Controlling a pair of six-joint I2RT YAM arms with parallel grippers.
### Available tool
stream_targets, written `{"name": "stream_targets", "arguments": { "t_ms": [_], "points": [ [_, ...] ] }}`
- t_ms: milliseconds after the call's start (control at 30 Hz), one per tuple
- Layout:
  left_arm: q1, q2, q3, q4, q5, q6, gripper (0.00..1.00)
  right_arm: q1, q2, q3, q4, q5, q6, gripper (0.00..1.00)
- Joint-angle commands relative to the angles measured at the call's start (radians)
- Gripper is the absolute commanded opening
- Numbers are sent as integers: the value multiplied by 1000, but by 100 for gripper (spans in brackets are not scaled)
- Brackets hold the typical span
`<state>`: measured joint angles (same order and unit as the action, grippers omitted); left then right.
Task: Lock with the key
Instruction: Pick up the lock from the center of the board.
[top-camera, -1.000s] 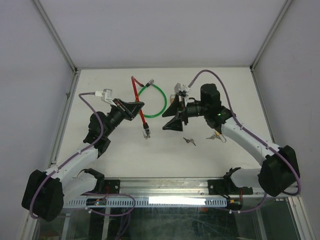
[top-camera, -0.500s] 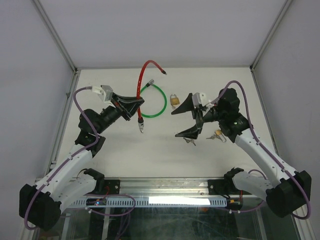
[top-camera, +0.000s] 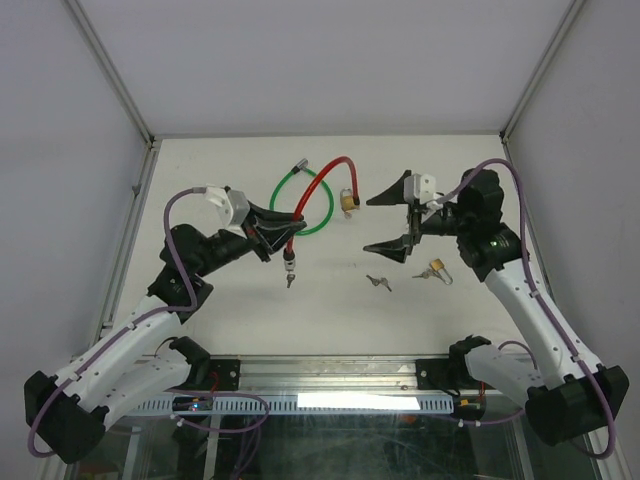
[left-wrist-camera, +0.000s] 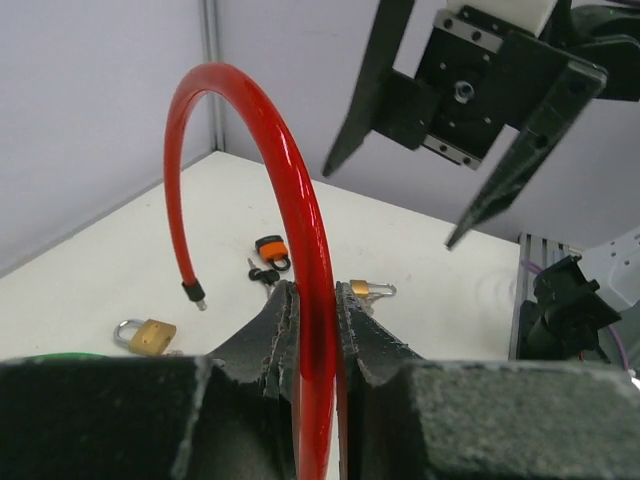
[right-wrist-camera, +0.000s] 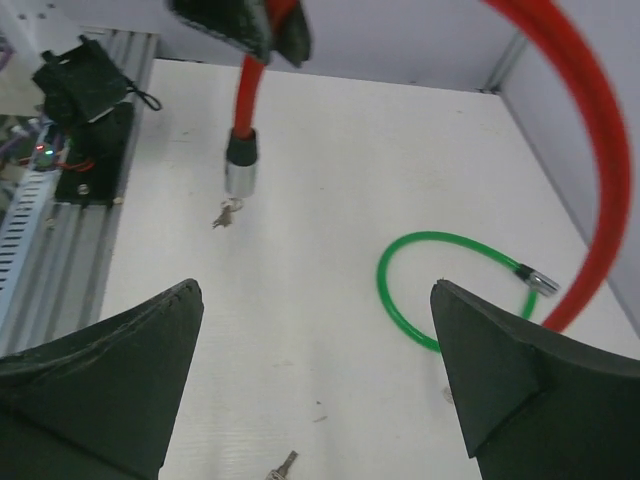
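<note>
My left gripper is shut on a red cable lock, whose cable arcs up and over to a free end near a brass padlock. The cable's silver lock barrel hangs below the fingers with a key dangling from it. In the left wrist view the red cable runs straight between my shut pads. My right gripper hangs wide open to the right of the cable, holding nothing. In the right wrist view its open gripper faces the barrel and key.
A green cable loop lies behind the red one. Loose keys and a second brass padlock lie below the right gripper. An orange padlock sits further off. Side walls enclose the table.
The left gripper moved right and higher with the red cable, whose free end swung over to the brass padlock. The right gripper opened fully and drew back to the right.
</note>
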<state>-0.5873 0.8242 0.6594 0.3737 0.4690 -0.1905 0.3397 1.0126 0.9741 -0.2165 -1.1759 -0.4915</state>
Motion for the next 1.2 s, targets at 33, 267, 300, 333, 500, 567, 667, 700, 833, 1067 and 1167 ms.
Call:
{"name": "stream_targets", "arguments": {
  "t_ms": [33,267,300,333,500,567,667,700,833,1067,1167],
  "points": [
    [-63,-36,75,14,-53,174,0,-44,4,-54,254,285,229,100],
    [-115,-75,66,-3,-54,227,0,-45,74,-129,450,442,329,100],
    [-119,-82,65,-6,-58,232,0,-45,72,-131,450,471,320,100],
    [-124,-85,63,-9,-63,236,0,-45,66,-137,453,490,311,100],
    [-136,-97,66,-19,-74,244,0,-69,32,-149,439,436,262,99],
    [-140,-100,65,-20,-68,244,0,-72,29,-149,430,413,249,99],
    [-151,-106,69,-29,-67,248,0,-78,40,-140,421,436,246,97],
    [-157,-108,69,-32,-64,249,0,-81,44,-135,417,436,246,97],
    [-171,-116,65,-35,-53,254,0,-90,66,-128,417,436,246,97],
    [-183,-134,59,-39,-72,260,0,-104,87,-120,410,436,246,97],
    [-185,-144,51,-38,-104,259,0,-112,78,-121,410,436,246,97]
  ]
}}
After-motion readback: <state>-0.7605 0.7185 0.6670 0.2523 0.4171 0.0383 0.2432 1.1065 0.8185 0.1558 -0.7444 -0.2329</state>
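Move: Just beyond the right hand's open fingers, the red lock's free end hangs about 8 cm ahead, 3 cm to the left and slightly lower. On the table nearly 30 cm below that hand, the brass padlock lies some 22 cm ahead and 5 cm left, the green lock 23 cm ahead and 21 cm left, the loose keys 4 cm back and 6 cm right. From the left hand the free end is 16 cm right and 6 cm ahead. Sweeping forward about 11 cm past where the free end hung, the right hand also eases 4 cm right and 4 cm down, turns some 30 degrees clockwise and stays wide open, bringing the gripper up to the lock's loose stretch; most of this comes early. The left hand keeps its pinch on the red lock and draws back about 5 cm, tilting up slightly. ##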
